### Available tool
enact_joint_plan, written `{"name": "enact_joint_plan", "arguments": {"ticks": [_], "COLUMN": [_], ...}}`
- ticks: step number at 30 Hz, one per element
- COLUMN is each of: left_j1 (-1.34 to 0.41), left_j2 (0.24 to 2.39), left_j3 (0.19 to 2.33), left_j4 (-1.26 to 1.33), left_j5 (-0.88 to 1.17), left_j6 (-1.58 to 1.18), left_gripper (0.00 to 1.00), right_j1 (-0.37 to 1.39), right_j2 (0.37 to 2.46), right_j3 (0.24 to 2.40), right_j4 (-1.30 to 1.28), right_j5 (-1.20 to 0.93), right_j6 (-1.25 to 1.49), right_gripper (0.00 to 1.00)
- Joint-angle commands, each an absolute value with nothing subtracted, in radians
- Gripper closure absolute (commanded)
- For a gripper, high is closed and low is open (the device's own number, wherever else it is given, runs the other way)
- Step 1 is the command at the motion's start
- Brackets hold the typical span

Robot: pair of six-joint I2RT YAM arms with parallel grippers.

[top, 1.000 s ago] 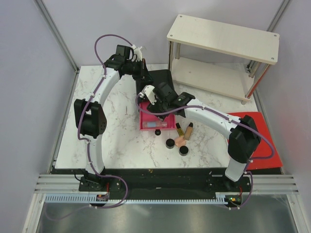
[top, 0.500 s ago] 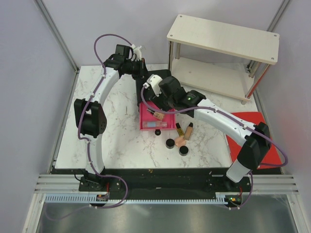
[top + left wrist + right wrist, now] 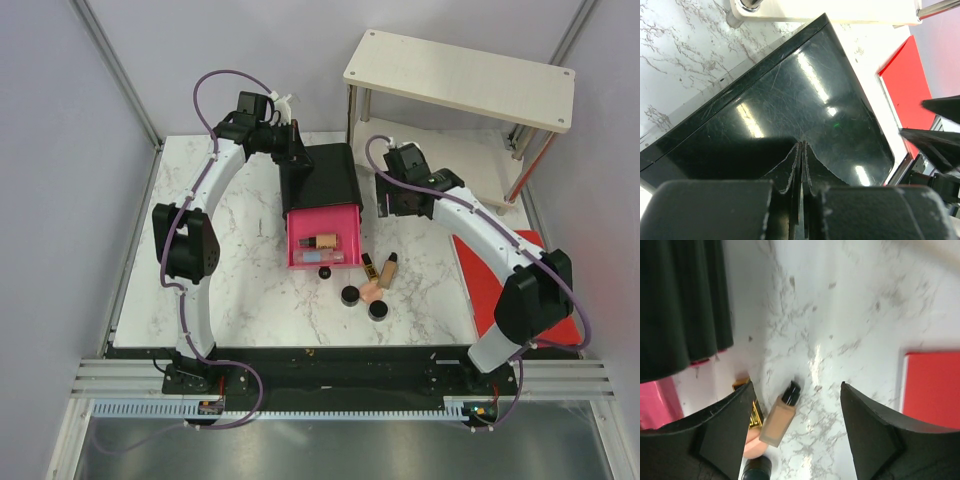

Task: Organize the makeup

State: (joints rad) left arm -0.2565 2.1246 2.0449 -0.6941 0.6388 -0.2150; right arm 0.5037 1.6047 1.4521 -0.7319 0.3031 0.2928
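Observation:
A black box [image 3: 325,172] stands mid-table with its pink drawer [image 3: 300,245] pulled out. In the drawer lie a beige foundation tube [image 3: 322,241] and a clear container [image 3: 326,257]. In front of the drawer lie a gold-black tube [image 3: 368,267], a second beige tube [image 3: 388,270], a peach puff [image 3: 372,291] and two round black jars [image 3: 350,295]. My left gripper [image 3: 291,150] is shut at the box's far end, its fingertips [image 3: 799,152] over the glossy lid [image 3: 790,95]. My right gripper [image 3: 385,203] hangs open and empty right of the box, above the second beige tube [image 3: 776,422].
A two-level wooden shelf [image 3: 460,100] stands at the back right. A red mat [image 3: 530,290] covers the table's right edge, partly under the right arm. In the right wrist view the black box [image 3: 685,305] is at upper left and the red mat [image 3: 932,390] at right.
My right gripper left the pink drawer, moved up and to the right of the box, and its jaws spread wider. A beige tube now lies in the drawer. The left arm stayed put.

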Motion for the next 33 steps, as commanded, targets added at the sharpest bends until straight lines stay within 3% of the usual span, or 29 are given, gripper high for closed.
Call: {"name": "enact_joint_plan", "arguments": {"ticks": [1,12,14,20,29,32,33], "left_j1": [-0.247,-0.247,-0.247,-0.247,-0.245,-0.247,-0.245], "left_j2": [2.212,2.214,2.215,2.214,2.218,2.22,2.221], "left_j3": [1.997,1.987,1.988,1.987,1.99,1.993,1.991], "left_j4": [-0.867,-0.867,-0.867,-0.868,-0.868,-0.867,-0.868], "left_j5": [0.515,0.512,0.514,0.511,0.514,0.515,0.512], "left_j6": [-0.146,-0.14,-0.141,-0.141,-0.143,-0.143,-0.141], "left_gripper": [0.94,0.94,0.94,0.94,0.94,0.94,0.94], "right_j1": [0.499,0.486,0.483,0.463,0.449,0.449,0.449], "right_j2": [1.663,1.878,1.882,1.898,1.894,1.92,1.931], "right_j3": [1.382,1.388,1.378,1.344,1.307,1.284,1.279], "right_j4": [-0.827,-0.93,-0.94,-0.943,-0.945,-0.924,-0.917], "right_j5": [0.134,-0.072,-0.06,-0.075,-0.087,-0.115,-0.12], "right_j6": [0.432,0.442,0.452,0.471,0.471,0.46,0.46], "right_gripper": [0.22,0.23,0.25,0.45,0.42,0.44,0.49]}}
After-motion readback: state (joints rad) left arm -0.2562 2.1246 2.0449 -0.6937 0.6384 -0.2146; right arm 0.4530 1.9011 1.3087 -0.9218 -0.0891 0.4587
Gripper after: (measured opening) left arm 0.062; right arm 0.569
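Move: The tan foundation bottle lying on the marble is about 11 cm back, 1 cm left and 17 cm below the right hand. From that hand, the gold-trimmed box is some 10 cm back and 5 cm left, the pink sponge 16 cm back and 4 cm left, and the near black jar 20 cm back and 3 cm left. From the left hand, the bottle is roughly 22 cm back, 17 cm right and 18 cm down. Lower the right gripper about 16 cm onto the foundation bottle while drawing it back some 10 cm, and tip the wrist about 40 degrees so the open fingers end up pointing straight down. Once low, narrow the fingers around the bottle's sides beside the gold-trimmed box, then ease slightly farther back and down. ##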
